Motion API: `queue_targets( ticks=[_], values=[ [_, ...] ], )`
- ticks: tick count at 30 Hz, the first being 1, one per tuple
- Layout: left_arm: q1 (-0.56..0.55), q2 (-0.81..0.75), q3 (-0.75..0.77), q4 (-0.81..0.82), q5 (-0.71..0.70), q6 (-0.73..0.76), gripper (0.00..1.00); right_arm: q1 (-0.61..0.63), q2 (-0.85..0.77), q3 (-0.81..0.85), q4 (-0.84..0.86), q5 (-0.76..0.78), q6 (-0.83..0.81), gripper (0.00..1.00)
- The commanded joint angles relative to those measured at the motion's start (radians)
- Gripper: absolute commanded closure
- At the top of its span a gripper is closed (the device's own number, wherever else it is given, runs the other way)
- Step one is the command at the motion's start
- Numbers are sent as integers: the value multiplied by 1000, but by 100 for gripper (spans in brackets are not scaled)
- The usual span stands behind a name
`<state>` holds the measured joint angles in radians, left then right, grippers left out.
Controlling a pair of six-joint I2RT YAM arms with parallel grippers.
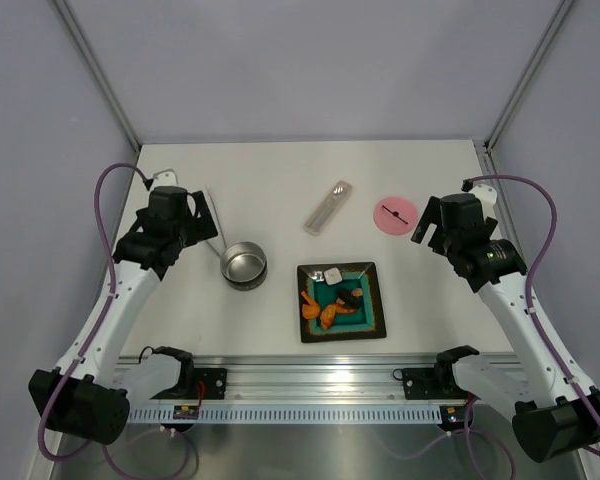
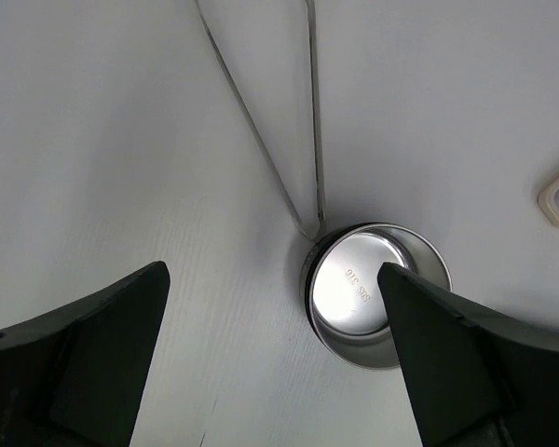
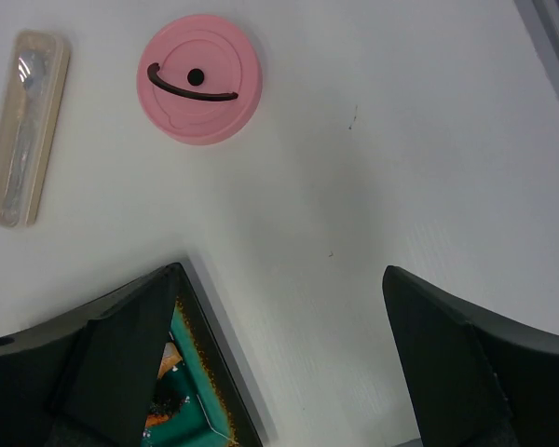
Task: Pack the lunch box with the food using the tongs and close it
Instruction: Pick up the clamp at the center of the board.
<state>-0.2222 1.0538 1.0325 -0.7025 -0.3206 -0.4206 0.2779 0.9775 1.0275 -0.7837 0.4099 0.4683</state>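
The lunch box [image 1: 243,265], a small round steel tin, stands open and empty left of centre; in the left wrist view the tin [image 2: 373,293] shows just past my right finger. Its pink lid [image 1: 394,215] with a black handle lies flat at the back right, also seen from the right wrist [image 3: 199,78]. The food [image 1: 332,300], orange chunks, a white square and a dark piece, sits on a teal plate [image 1: 378,300]. The tongs [image 2: 313,112] lie on the table, joined end touching the tin. My left gripper [image 2: 272,270] hovers open beside the tin. My right gripper [image 3: 281,270] hangs open to the right of the lid.
A beige case holding a flat silvery utensil [image 1: 327,207] lies at the back centre, left of the lid. The plate's dark corner [image 3: 210,354] reaches under my right gripper's left finger. Grey walls enclose the table on three sides, and a metal rail [image 1: 310,375] runs along the near edge.
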Motion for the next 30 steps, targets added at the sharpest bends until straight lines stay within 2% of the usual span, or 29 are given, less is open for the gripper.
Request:
queue_targets(
  ticks=[1,5,10,30],
  values=[
    [3,-2,4,52,-32,-39,1,0,-3,-3,9,35,16,1],
    [9,127,130,-67,-31,-57,1,0,-7,-9,12,17,20,0],
    [9,284,219,-111,-11,-84,1,0,-16,-15,26,-13,21,0],
    [29,564,278,-58,-23,-176,1,0,-46,-38,29,-72,32,1]
  ],
)
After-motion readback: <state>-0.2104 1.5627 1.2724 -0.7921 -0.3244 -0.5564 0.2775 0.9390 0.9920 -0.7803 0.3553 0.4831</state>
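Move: The middle of the clamp lies about 8 cm ahead of the left hand, some 3 cm to its right and 20 cm below. Its bend sits nearer, against the metal pot, which is roughly 4 cm back and 10 cm to the hand's right. The cutlery box is about 10 cm ahead and 29 cm right. From the idle right hand, the clamp is about 52 cm left and 10 cm ahead. Left hand sinks about 8 cm and reaches 6 cm forward towards the clamp, tipping down, fingers staying wide open. ##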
